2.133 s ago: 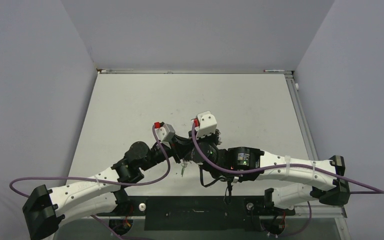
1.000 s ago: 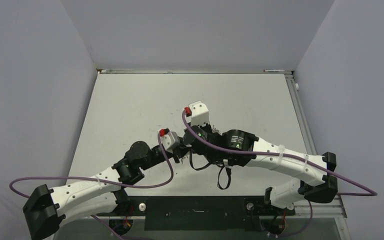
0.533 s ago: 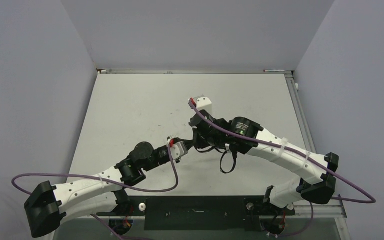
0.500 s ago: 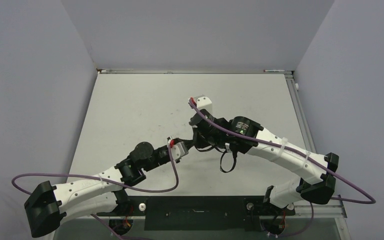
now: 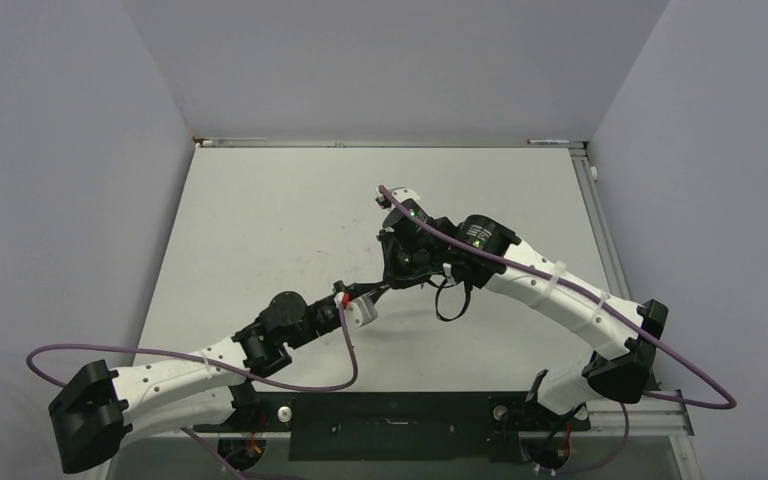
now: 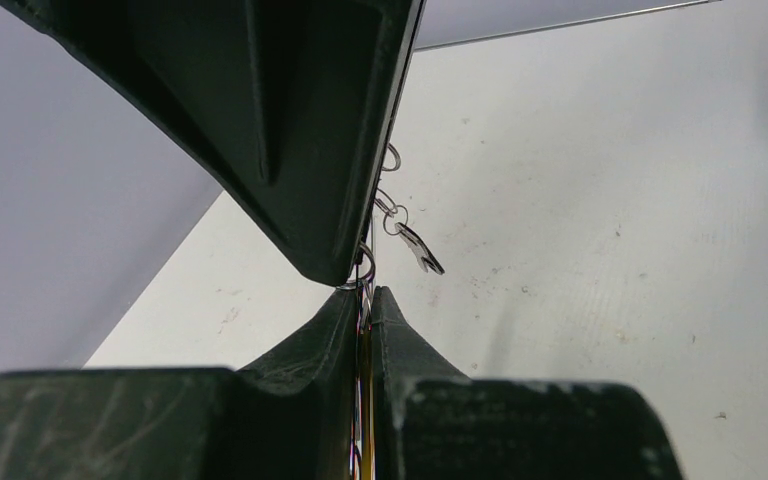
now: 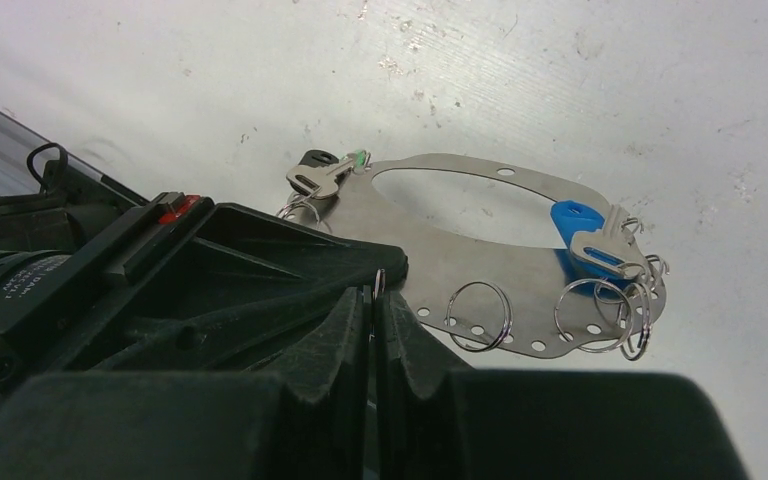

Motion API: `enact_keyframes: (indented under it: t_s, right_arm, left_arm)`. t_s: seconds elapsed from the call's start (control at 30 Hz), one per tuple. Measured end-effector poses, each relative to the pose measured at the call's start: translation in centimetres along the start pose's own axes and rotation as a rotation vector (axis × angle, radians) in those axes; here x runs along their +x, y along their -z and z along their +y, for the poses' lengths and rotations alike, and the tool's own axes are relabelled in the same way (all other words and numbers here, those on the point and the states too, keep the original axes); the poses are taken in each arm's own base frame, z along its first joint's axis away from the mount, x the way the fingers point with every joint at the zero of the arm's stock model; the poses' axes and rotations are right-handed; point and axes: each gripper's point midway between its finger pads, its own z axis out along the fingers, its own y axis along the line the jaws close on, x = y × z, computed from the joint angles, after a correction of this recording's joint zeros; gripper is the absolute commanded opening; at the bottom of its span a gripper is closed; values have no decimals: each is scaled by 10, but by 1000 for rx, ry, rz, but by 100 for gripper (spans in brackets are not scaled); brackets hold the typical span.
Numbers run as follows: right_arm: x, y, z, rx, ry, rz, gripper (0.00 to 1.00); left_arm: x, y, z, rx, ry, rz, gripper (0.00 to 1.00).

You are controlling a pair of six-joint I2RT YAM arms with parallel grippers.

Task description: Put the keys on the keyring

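The keyring (image 7: 440, 265) is a flat silvery loop with small holes round its rim, held above the table. A blue key (image 7: 575, 218) and a black-headed key with a green bit (image 7: 318, 172) hang from it, with several split rings (image 7: 478, 315). My left gripper (image 6: 368, 292) is shut on the keyring's edge, which shows edge-on there. One bare key (image 6: 420, 248) dangles beyond it. My right gripper (image 7: 372, 298) is shut on a small split ring at the keyring's rim, tip to tip with the left gripper (image 5: 375, 292). In the top view the arms hide keyring and keys.
The white table (image 5: 260, 220) is scuffed and walled on the left, back and right. A metal rail (image 5: 390, 144) runs along its far edge. Purple cables (image 5: 345, 350) loop off both wrists, and a black cable (image 5: 450, 305) hangs under the right wrist.
The right gripper, partly open before, has shut, and both grippers have come down a little. Both wrists have turned.
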Motion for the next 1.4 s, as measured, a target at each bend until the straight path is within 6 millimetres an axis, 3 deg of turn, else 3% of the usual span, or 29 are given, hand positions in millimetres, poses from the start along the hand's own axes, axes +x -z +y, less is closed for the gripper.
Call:
enact_keyframes:
  t_s: [0.07,0.2,0.3,0.63,0.8,0.97,1.2,1.4]
  right_arm:
    - [0,0,0,-5,-1,4,10]
    - [-2,0,-1,-4,9,-2,38]
    - [-11,0,-11,24,12,-26,46]
    - [-32,13,-12,22,26,-109,44]
    - [-48,40,-7,-40,21,-249,46]
    - [-50,63,-14,-28,13,-379,46]
    - [-36,44,-1,40,72,-458,45]
    - [-42,42,-3,61,63,-516,48]
  left_arm:
    - [0,0,0,-1,2,-1,0]
    - [1,0,-2,1,18,4,0]
    - [-1,0,-8,23,41,-1,0]
    - [3,0,-16,36,136,14,0]
    - [6,-1,-19,40,195,30,0]
    - [5,-1,-21,35,255,31,0]
    - [5,-2,-18,-3,389,33,0]
    - [6,-2,-17,-25,498,44,0]
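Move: The right hand pinches a small ring right at its own point, against the steel plate and directly at the left fingertips. From the right hand, a bare ring on the plate's edge sits about 4 cm right, 2 cm ahead and slightly lower, and the blue-tagged keys are roughly 7 cm right and 5 cm ahead, nearly level. The left hand grips the plate, with that small ring some 2 cm to its right and 1 cm ahead, a touch higher. The right fingers open to about half and let go of the small ring at the plate's edge, slipping some 2.5 cm forward before the hand rises clear to about 7 cm and settles back 2 cm, its fingertips swinging forward and up by nearly 30 degrees. Meanwhile the left hand keeps the plate pinched, easing a centimetre or so back, down and to the right while its wrist rolls the plate some 25 to 30 degrees. ##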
